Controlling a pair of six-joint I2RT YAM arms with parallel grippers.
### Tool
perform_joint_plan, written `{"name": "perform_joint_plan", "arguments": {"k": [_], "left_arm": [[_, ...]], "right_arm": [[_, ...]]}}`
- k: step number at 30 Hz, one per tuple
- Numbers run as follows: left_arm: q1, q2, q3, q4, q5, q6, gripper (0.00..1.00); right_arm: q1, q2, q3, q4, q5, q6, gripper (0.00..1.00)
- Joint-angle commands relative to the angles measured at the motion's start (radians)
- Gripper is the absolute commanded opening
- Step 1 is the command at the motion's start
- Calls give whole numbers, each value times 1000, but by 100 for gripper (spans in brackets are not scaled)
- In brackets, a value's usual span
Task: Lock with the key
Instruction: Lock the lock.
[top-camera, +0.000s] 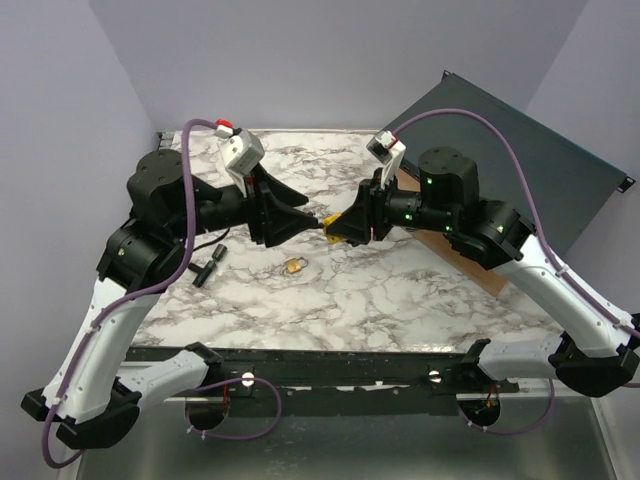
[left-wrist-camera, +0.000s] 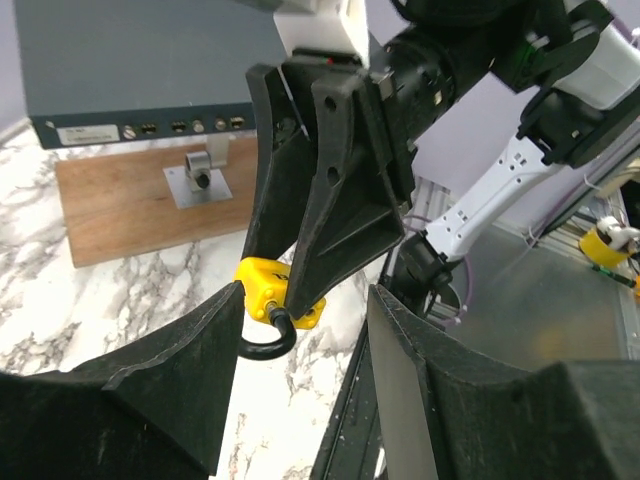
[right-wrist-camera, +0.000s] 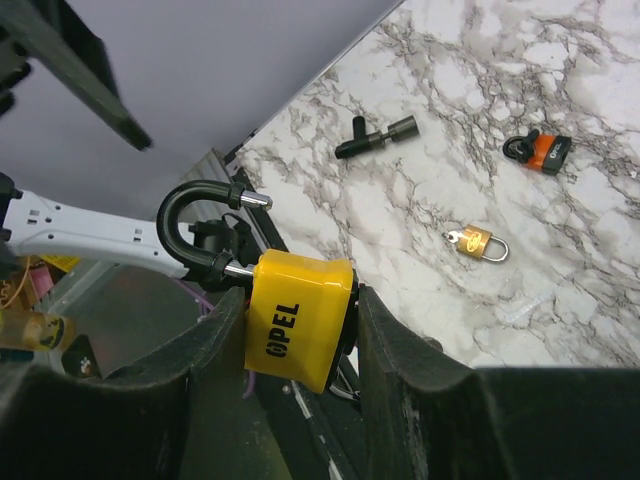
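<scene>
A yellow padlock (right-wrist-camera: 298, 318) marked OPEL is held above the table with my right gripper (right-wrist-camera: 295, 340) shut on its body. Its black shackle (right-wrist-camera: 195, 225) stands open, one leg free of the body. In the left wrist view the same padlock (left-wrist-camera: 262, 285) hangs in front of my left gripper (left-wrist-camera: 300, 390), which is open, and the shackle (left-wrist-camera: 265, 342) lies just beside its left finger (left-wrist-camera: 190, 370). From above, both grippers (top-camera: 305, 222) (top-camera: 342, 228) meet over the table's middle. No key shows at the yellow padlock.
On the marble table (top-camera: 400, 300) lie a small brass padlock (top-camera: 295, 265), an orange and black lock (right-wrist-camera: 540, 150) and a black T-shaped tool (top-camera: 207, 265). A wooden board (left-wrist-camera: 120, 215) with a metal fixture and a dark panel (top-camera: 520, 150) stand at the right.
</scene>
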Motion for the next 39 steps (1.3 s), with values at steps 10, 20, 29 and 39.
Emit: {"name": "perform_joint_plan", "arguments": {"k": [10, 20, 29, 39], "left_arm": [[-7, 32, -72, -3, 174, 37, 48], [-12, -15, -113, -31, 168, 30, 41], [-17, -43, -118, -36, 107, 9, 31], [-18, -19, -81, -66, -59, -39, 22]], "right_arm": [[8, 2, 77, 1, 22, 19, 1], [8, 17, 99, -8, 82, 31, 1], [8, 28, 108, -15, 92, 41, 1], [11, 38, 106, -33, 127, 39, 1]]}}
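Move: The left hand's half-open fingers point right. The open black shackle of the yellow lock lies about 5 cm below them, 2 cm to the right and level fore-and-aft; the lock body is some 6 cm right, 1 cm back and 5 cm below. The brass padlock lies on the table roughly 5 cm back, 4 cm left and 30 cm below. From the right hand, already gripping the body, the shackle is about 4 cm left, 1 cm ahead and 1 cm up. Left hand drops about 5 cm, half-closing around the black shackle; right hand keeps holding the yellow lock. ##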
